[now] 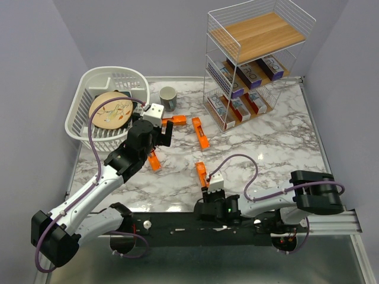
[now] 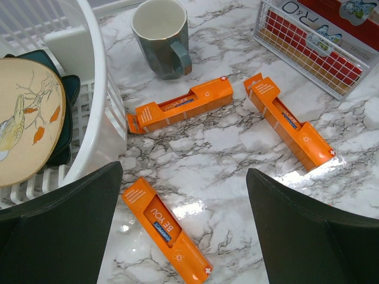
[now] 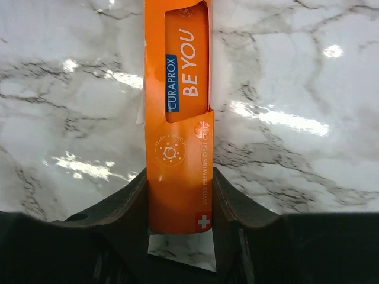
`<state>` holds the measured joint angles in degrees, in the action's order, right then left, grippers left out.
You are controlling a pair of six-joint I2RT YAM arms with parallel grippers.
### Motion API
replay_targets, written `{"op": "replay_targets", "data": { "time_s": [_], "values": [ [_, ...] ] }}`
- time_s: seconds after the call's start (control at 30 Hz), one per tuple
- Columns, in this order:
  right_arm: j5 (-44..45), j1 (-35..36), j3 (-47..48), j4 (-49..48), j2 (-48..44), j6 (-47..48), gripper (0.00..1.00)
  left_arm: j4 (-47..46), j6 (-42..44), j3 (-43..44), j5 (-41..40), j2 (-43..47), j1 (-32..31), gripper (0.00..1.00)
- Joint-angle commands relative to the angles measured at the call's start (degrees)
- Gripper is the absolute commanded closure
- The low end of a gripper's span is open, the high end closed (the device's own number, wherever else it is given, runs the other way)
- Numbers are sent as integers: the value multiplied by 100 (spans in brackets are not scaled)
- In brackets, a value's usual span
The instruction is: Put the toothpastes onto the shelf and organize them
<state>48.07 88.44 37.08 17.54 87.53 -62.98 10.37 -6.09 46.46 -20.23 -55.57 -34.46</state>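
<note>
Several orange toothpastes lie on the marble table. My right gripper [image 3: 180,201] is shut on the near end of one orange toothpaste [image 3: 177,118], which lies flat near the front edge [image 1: 201,173]. The jaws press both of its long sides. My left gripper [image 2: 183,173] hangs open above the table with nothing between its fingers. Below it lies one orange box [image 2: 166,228], and two more lie farther off [image 2: 180,106] [image 2: 290,121]. The shelf [image 1: 254,59] stands at the back right. Silver-purple boxes [image 1: 249,74] fill its middle tier and white-red ones [image 1: 240,106] its bottom tier.
A white plastic basket [image 1: 89,127] with a decorated plate [image 1: 111,110] stands at the back left, close to my left gripper [image 1: 160,133]. A grey-green mug [image 1: 168,97] sits beside it. The shelf's top board [image 1: 260,29] is bare.
</note>
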Motion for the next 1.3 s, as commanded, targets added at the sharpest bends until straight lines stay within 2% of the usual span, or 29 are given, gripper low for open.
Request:
{"op": "replay_targets", "data": {
  "time_s": [0.0, 0.13, 0.37, 0.47, 0.6, 0.8, 0.93, 1.07, 1.13, 1.27],
  "values": [
    [-150, 33, -87, 1584, -586, 189, 72, -88, -59, -49, 115, 55, 36, 1],
    [131, -37, 307, 2156, -1718, 777, 73, -105, -77, -49, 133, 73, 36, 1],
    [-8, -687, 1141, 2447, -3353, 2664, 73, -141, -94, -67, 151, 152, 36, 1],
    [-114, -1039, 1520, 2535, -3759, 3377, 73, -141, -103, -75, 142, 178, 44, 1],
    [-219, -1461, 2581, 2693, -4129, 4134, 72, -141, -94, -49, 160, 187, 44, 1],
    [-597, -2400, 4208, 2921, -3647, 5339, 70, -150, -59, 13, 107, 161, 71, 1],
    [-1089, -3392, 5220, 2869, -3164, 6068, 71, -193, -42, 47, 80, 187, 80, 1],
    [-2176, -4456, 6597, 2851, -2514, 6657, 71, -448, -24, 161, 45, 38, 115, 1],
    [-2608, -5061, 7205, 2939, -1926, 6763, 71, -518, 37, 424, 115, -259, 141, 1],
    [-3346, -5820, 8716, 3185, -775, 7080, 71, -633, 90, 689, 282, -709, 246, 1]
  ]
}}
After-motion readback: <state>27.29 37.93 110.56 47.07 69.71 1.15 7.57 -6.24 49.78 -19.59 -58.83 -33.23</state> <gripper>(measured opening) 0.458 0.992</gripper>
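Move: The right hand already pinches the near end of an orange toothpaste box, low over the table. The empty top shelf it is taken to lies about 31 cm ahead, 13 cm right and 38 cm up. The toothpastes on the middle shelf stand some 16 cm below the top shelf; another orange box lies 20 cm straight ahead of the hand, near its height. From the idle left hand, the top shelf is about 11 cm ahead, 25 cm right and 17 cm up. Upward in one big, quick sweep, the right hand carries the orange box from the table towards the top shelf, climbing nearly 50 cm. It slips right at first, then goes forward and on to the right as it rises, tipping its fingers up some 30 degrees to near level while keeping its pinch. Only at the end does the left hand, empty and open, ease forward and up a little. ##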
